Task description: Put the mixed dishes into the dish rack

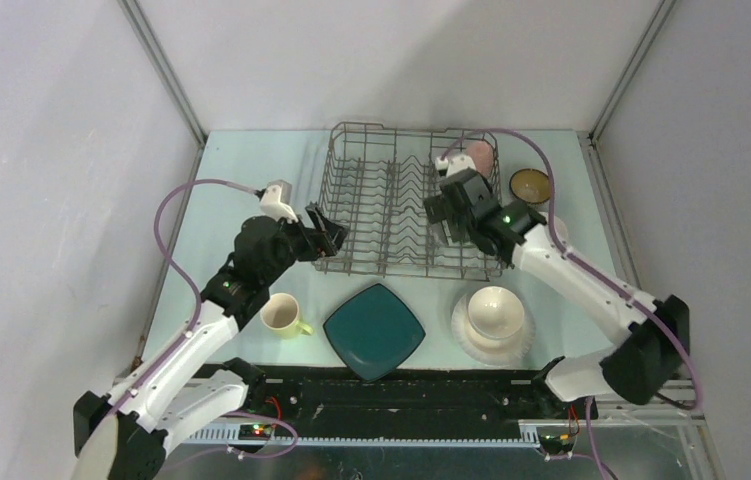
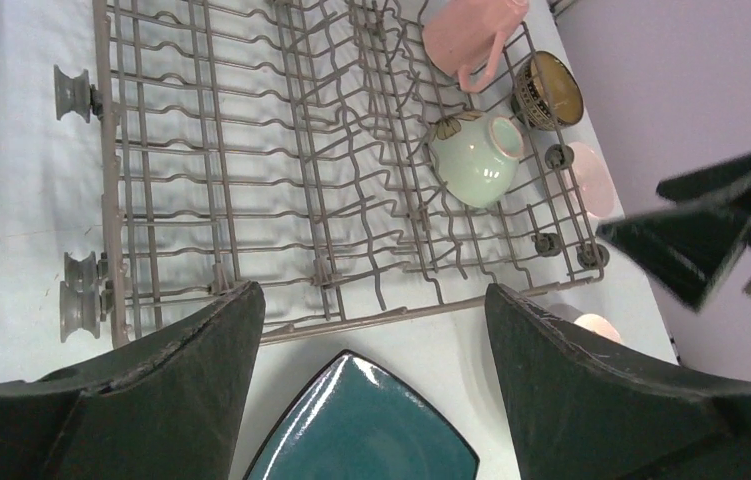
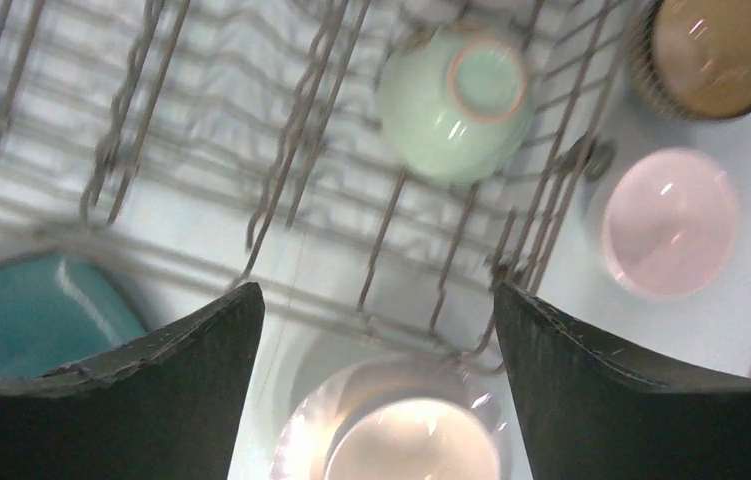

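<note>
The grey wire dish rack (image 1: 371, 200) stands at the back middle. In its right part a pink mug (image 2: 466, 35) lies on its side and a pale green bowl (image 3: 456, 100) sits upside down. My right gripper (image 1: 448, 215) hovers open and empty over the rack's right front. My left gripper (image 1: 326, 232) is open and empty at the rack's left front corner. In front of the rack lie a dark teal square plate (image 1: 374, 330), a yellow-green mug (image 1: 281, 315), and a white bowl (image 1: 496, 312) on a white round plate (image 1: 466, 338). A brown bowl (image 1: 530, 186) stands right of the rack.
A small pink bowl (image 3: 666, 220) sits on the table by the rack's right front corner, below the brown bowl. Grey enclosure walls rise close on both sides and behind. The arms' bases and a black rail (image 1: 401, 395) line the near edge.
</note>
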Robot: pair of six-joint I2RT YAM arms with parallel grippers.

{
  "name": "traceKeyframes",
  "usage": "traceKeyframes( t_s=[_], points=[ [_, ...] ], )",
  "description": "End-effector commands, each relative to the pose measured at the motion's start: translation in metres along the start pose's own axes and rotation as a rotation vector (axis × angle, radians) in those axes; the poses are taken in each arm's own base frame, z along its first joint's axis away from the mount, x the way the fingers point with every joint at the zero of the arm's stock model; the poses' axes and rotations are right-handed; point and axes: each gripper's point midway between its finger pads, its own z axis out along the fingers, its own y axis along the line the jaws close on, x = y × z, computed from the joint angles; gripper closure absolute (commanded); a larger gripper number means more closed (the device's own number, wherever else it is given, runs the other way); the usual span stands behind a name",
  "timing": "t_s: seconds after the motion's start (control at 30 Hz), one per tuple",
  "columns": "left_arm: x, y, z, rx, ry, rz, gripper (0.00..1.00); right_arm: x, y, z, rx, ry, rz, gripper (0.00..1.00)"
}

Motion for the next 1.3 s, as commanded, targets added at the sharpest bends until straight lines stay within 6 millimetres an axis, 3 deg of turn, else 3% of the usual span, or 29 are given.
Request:
traceKeyframes(
  t_s=[0.0, 0.1, 0.27, 0.37, 0.53, 0.77, 0.87, 0.9, 0.97, 1.1, 1.27],
  points=[
    [-0.007, -0.014, -0.009, 0.078, -0.058, 0.052, 0.13, 0.065, 0.018, -0.025, -0.057, 0.122, 0.060, 0.14],
    [-0.005, -0.013, -0.011, 0.081, -0.061, 0.054, 0.13, 0.099, 0.024, -0.045, -0.082, 0.171, 0.065, 0.18],
    [-0.005, -0.015, -0.014, 0.095, -0.075, 0.045, 0.14, 0.148, 0.026, -0.062, -0.081, 0.250, 0.100, 0.21],
    [-0.005, -0.016, -0.014, 0.100, -0.077, 0.040, 0.14, 0.173, 0.031, -0.061, -0.101, 0.294, 0.117, 0.25],
    [-0.001, -0.017, -0.013, 0.105, -0.065, 0.036, 0.15, 0.194, 0.041, -0.049, -0.128, 0.328, 0.131, 0.32],
    [0.002, -0.018, -0.011, 0.112, -0.049, 0.038, 0.15, 0.207, 0.044, -0.030, -0.043, 0.358, 0.097, 0.47],
    [0.002, -0.018, -0.010, 0.112, -0.045, 0.042, 0.15, 0.212, 0.046, -0.025, -0.027, 0.374, 0.084, 0.65],
    [0.003, -0.018, -0.010, 0.111, -0.044, 0.043, 0.15, 0.214, 0.047, -0.024, -0.024, 0.382, 0.079, 0.80],
    [0.002, -0.018, -0.010, 0.112, -0.047, 0.047, 0.15, 0.215, 0.041, -0.028, -0.003, 0.393, 0.083, 0.98],
    [0.003, -0.020, -0.010, 0.118, -0.041, 0.047, 0.15, 0.197, 0.030, -0.050, -0.004, 0.347, 0.124, 1.00],
    [0.005, -0.031, -0.007, 0.159, -0.036, 0.052, 0.14, 0.139, 0.018, -0.093, -0.080, 0.171, 0.240, 1.00]
  ],
)
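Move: The white bowl, which stands on the white plate, lies about 16 cm back from the right hand, 8 cm to its right and roughly 17 cm below; the plate's middle is some 4 cm nearer the base than the bowl's. The teal plate lies about 20 cm back and 20 cm left of that hand, and the green bowl in the rack is some 6 cm ahead and 3 cm to its right. From the left hand the white bowl is about 12 cm back and 37 cm right, 19 cm down. The right hand draws back from the rack towards the base by some 17 cm while sinking about 15 cm to the left rim of the white bowl, the wrist tipping some 25 degrees further down and the wide-open fingers narrowing on the way. There the fingers shut with the bowl's wall pinched between them, one inside and one outside, and the hand starts straight back up by about 3 cm with the bowl in its grip. ##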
